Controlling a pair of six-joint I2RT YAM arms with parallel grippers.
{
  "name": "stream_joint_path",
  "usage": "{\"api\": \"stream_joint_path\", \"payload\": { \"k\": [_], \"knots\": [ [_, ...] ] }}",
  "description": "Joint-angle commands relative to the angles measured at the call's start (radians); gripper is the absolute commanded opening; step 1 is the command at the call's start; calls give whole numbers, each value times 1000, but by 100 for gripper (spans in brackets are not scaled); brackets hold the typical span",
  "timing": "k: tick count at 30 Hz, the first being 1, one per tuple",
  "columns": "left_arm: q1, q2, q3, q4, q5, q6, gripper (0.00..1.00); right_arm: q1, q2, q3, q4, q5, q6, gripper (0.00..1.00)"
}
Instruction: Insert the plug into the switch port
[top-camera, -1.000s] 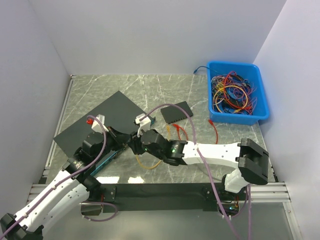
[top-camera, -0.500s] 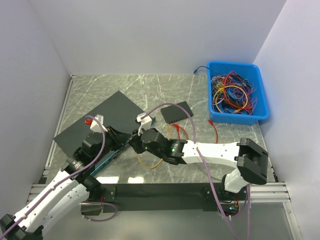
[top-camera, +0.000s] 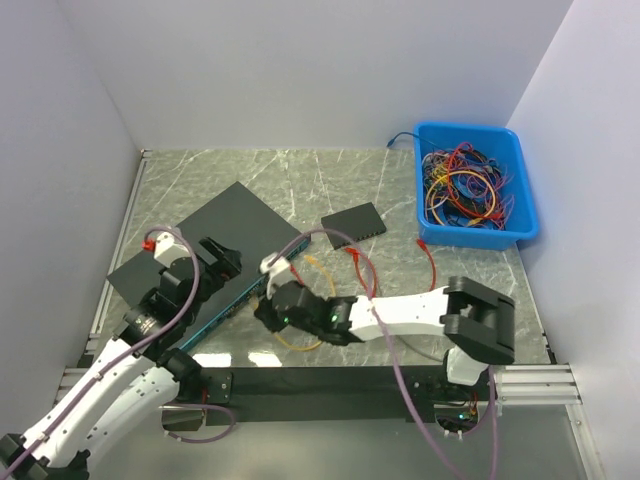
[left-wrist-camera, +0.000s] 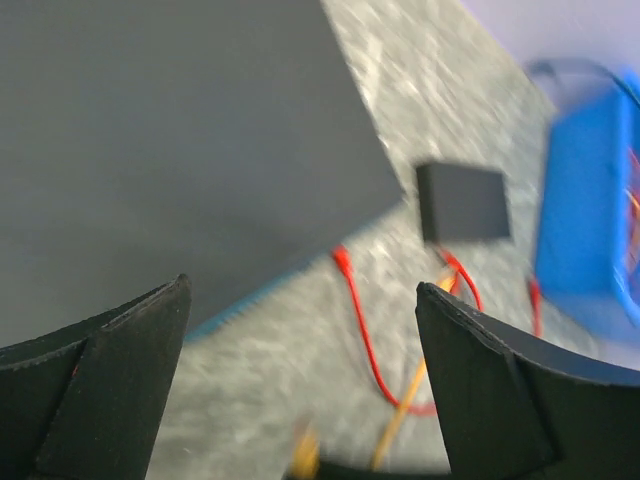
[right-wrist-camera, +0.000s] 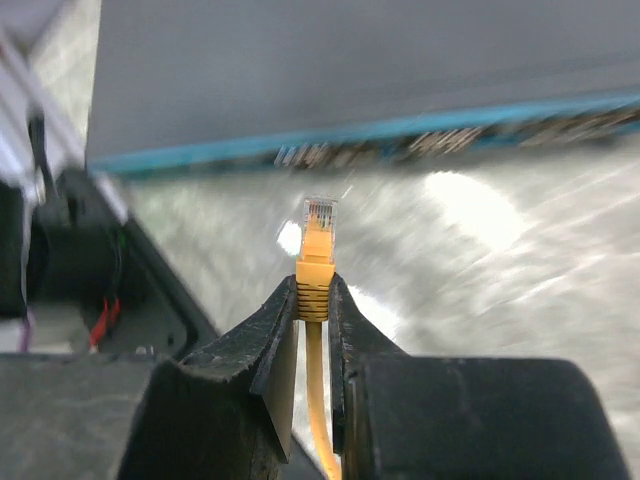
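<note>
The large black switch (top-camera: 225, 230) lies at the left, its blue port face (top-camera: 235, 300) turned to the front right. In the right wrist view that face (right-wrist-camera: 420, 143) runs across the top, with a blurred row of ports. My right gripper (top-camera: 268, 306) (right-wrist-camera: 313, 295) is shut on the yellow plug (right-wrist-camera: 317, 250), which points at the face from a short way off, not touching. The yellow cable (top-camera: 298, 345) trails behind it. My left gripper (top-camera: 220, 258) (left-wrist-camera: 300, 400) is open and empty above the switch's top (left-wrist-camera: 170, 150) near its front edge.
A small black switch (top-camera: 353, 222) (left-wrist-camera: 463, 203) lies mid-table. Red cables (top-camera: 362, 268) (left-wrist-camera: 365, 330) lie loose beside it. A blue bin (top-camera: 475, 185) full of cables stands at the back right. Walls close in left, back and right.
My right gripper has moved left and toward the near edge with the plug. My left gripper has pulled back to the left, off the switch's front edge.
</note>
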Motion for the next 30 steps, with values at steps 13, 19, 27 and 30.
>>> {"api": "stream_joint_path", "payload": {
  "k": [13, 19, 27, 30],
  "knots": [
    [424, 7, -73, 119, 230, 44, 99, 119, 260, 199, 64, -143, -88, 0],
    [519, 20, -44, 112, 447, 48, 99, 117, 362, 304, 8, -134, -106, 0],
    [526, 80, 166, -74, 475, 220, 99, 76, 454, 381, -58, -112, -75, 0],
    [526, 66, 191, -111, 460, 268, 99, 71, 467, 387, -65, -111, -71, 0]
  ]
}}
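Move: The right hand already holds the yellow plug. The nearer ports on the switch's front face lie about 11 cm to its left, barely 1 cm farther out and some 10 cm lower. From this hand, the red plug beside the switch is about 9 cm ahead and 7 cm right, and the yellow cable's free end about 12 cm ahead and 11 cm right, both some 11 cm below. From the empty left hand those ports lie about 11 cm back, 7 cm left and 17 cm down. Down and to the left, the right hand carries the yellow plug towards the switch's front face, roughly 9 cm each way: first also backing off some 6 cm, then sliding left, finally sinking and easing forward a little. It turns about 15 degrees counter-clockwise, tips its fingers further down and keeps its pinch. The open left hand swings left about 8 cm, dips, then rises and drifts partly back right. ##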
